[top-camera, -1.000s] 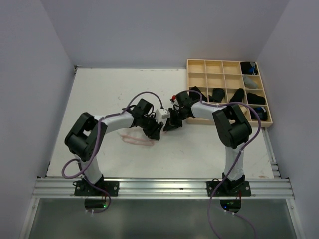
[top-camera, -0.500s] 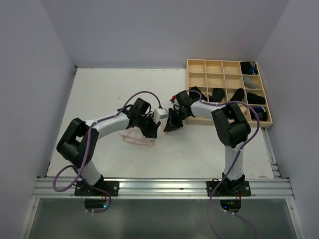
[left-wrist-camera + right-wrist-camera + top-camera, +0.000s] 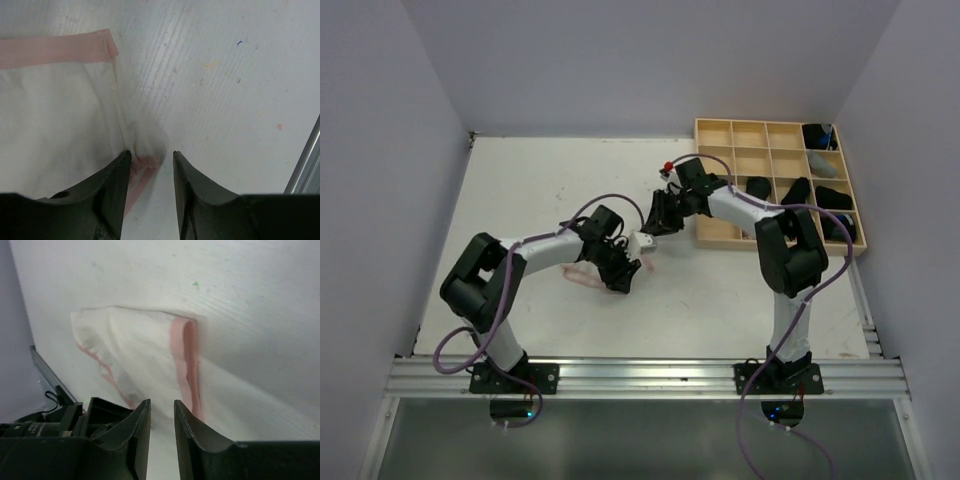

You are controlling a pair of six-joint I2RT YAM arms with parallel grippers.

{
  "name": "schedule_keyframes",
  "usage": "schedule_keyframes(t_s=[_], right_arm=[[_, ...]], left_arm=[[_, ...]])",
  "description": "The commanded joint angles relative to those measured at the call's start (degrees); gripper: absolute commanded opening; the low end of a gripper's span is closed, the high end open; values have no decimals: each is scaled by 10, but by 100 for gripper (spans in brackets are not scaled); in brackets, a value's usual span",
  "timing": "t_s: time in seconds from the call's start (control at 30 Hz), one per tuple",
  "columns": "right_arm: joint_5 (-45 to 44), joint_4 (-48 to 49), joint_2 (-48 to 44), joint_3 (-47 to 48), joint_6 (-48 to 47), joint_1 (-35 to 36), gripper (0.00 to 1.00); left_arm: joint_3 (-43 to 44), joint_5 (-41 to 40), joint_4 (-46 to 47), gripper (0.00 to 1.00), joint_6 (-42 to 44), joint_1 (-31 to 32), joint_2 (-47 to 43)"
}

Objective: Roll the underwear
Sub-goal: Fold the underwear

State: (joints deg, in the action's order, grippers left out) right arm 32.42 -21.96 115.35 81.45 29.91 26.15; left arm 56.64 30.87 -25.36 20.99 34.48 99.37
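The whitish underwear (image 3: 578, 274) with pink edging lies loosely folded on the white table, left of centre. In the left wrist view the underwear (image 3: 55, 110) fills the left half, and one pink corner lies between the tips of my left gripper (image 3: 150, 152). Those jaws stand open, with bare table showing beside the right finger. From above, the left gripper (image 3: 622, 280) sits low at the cloth's right edge. My right gripper (image 3: 654, 224) hovers further back, slightly open and empty. In its own view the right gripper (image 3: 162, 401) points at the underwear (image 3: 135, 350).
A pale wooden grid tray (image 3: 735, 135) stands at the back right. Black rolled underwear (image 3: 757, 188) fills several of its cells. The right forearm crosses the tray's left edge. The left arm's black wrist (image 3: 50, 425) shows low left in the right wrist view.
The right gripper has opened, let go of the cloth and pulled back toward the tray. The left gripper slid nearer along the cloth's edge, narrowed, then opened again.
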Motion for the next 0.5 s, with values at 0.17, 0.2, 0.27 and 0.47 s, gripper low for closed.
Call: schedule_keyframes(t_s=[0.17, 0.2, 0.27, 0.47], right_arm=[[105, 75, 23, 99, -29, 4, 39], [101, 64, 44, 136, -64, 5, 42], [97, 28, 65, 174, -101, 5, 47], [77, 0, 108, 233, -189, 9, 56]], left_arm=[[-11, -13, 27, 54, 34, 0, -194], [-7, -30, 30, 57, 26, -2, -209], [12, -32, 17, 59, -2, -30, -227], [63, 111, -112, 58, 26, -258, -156]])
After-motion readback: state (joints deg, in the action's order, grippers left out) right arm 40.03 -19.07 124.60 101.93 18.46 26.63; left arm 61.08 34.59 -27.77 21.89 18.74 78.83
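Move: The underwear lies flat, its middle about 6 cm ahead of the left hand and 3 cm to its left, just 1 cm lower; its near corner is right at these fingertips. From the raised right hand, the underwear's middle is some 8 cm back, 9 cm to the left and 6 cm down. The wooden box's middle stands roughly 10 cm ahead and 29 cm to the right of the right hand, about 4 cm lower. The left fingers, already parted, come free of the underwear's near corner and climb about 14 cm, first almost straight up, then swinging forward and left over the cloth. The right hand, already clear, travels forward, up and left beyond the far edge, some 10 cm in all. Both hands open wider, their fingertips swinging forward roughly 25 degrees. ##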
